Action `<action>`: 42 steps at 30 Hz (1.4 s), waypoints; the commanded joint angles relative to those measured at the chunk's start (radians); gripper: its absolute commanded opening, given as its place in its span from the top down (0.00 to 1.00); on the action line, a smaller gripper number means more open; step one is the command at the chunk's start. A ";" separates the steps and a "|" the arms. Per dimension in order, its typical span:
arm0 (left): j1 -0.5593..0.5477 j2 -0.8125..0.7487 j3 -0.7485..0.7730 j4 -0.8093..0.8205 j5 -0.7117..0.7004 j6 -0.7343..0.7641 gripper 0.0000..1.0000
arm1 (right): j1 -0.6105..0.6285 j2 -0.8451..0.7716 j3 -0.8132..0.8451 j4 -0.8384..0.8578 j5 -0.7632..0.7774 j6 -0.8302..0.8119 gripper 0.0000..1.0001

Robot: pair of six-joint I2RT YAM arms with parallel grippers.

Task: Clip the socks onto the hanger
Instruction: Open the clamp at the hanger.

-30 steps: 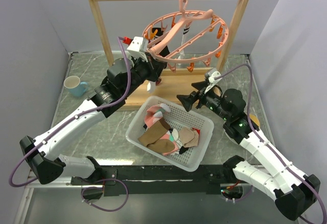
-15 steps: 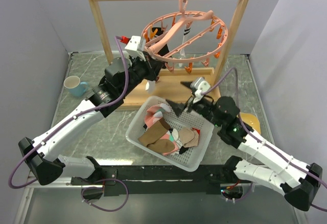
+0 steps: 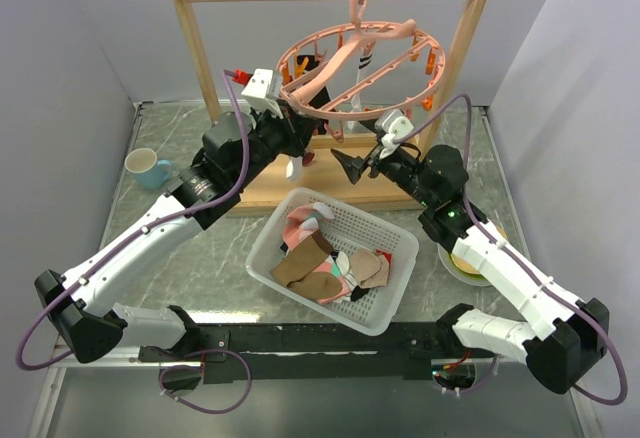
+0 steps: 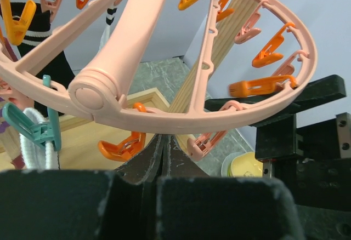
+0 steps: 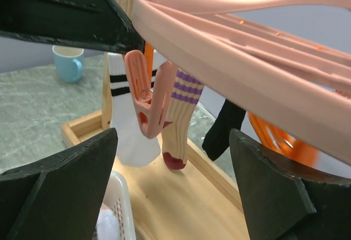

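Observation:
The salmon-pink ring hanger (image 3: 365,63) hangs tilted from the wooden rail by its hook. My left gripper (image 3: 298,123) is shut, its fingertips (image 4: 163,144) meeting right under the ring (image 4: 164,120); nothing shows between them. My right gripper (image 3: 355,163) is open just below the ring's near side. A hanging pink clip (image 5: 147,100) sits in front of its wide gap (image 5: 173,141), touching neither finger. Behind the clip hang a tan sock with purple stripes (image 5: 178,122), a white black-striped sock (image 5: 123,119) and a black sock (image 5: 222,125). More socks (image 3: 325,263) lie in the basket.
The white mesh basket (image 3: 395,308) stands at the near centre, below the hanger. The wooden rack frame (image 3: 195,53) has a base board (image 5: 181,196) under the clips. A blue mug (image 3: 147,166) stands at the left, and a yellow dish (image 3: 470,263) lies under the right arm.
My right gripper has risen from over the basket to the hanger's near rim, and its jaws have narrowed a little. The left gripper has stayed in place and stayed shut.

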 commanded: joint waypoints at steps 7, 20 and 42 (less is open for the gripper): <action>0.009 -0.034 0.022 0.034 0.019 0.001 0.97 | -0.024 0.035 0.083 0.112 -0.075 0.033 0.14; 0.011 -0.044 0.006 0.029 0.026 -0.007 0.96 | -0.018 0.079 0.000 0.307 -0.056 0.159 0.32; 0.029 -0.108 -0.053 0.023 0.057 -0.027 0.95 | 0.032 0.101 -0.014 0.330 -0.041 0.191 0.85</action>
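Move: The pink clamp I go for hangs from the hanger's near rim, about 3 cm to the left of my open right hand, 1 cm ahead and 1 cm up. The orange clamp next along the rim is some 9 cm left and 4 cm ahead of my right hand. From my shut left fingertips, under the rim, the pink clamp is roughly 4 cm right and 1 cm back, the teal clamp about 7 cm left and 5 cm ahead. I work my right hand about 3 cm left onto the pink clamp, rising some 2.5 cm on the way and settling back down, rolling its left side up roughly 10 degrees, and close the wide-open fingers until they pinch the clamp under the rim. My left hand, fingers still shut close under the rim, waits, then eases a little left and back, lifting and partly sinking again. ##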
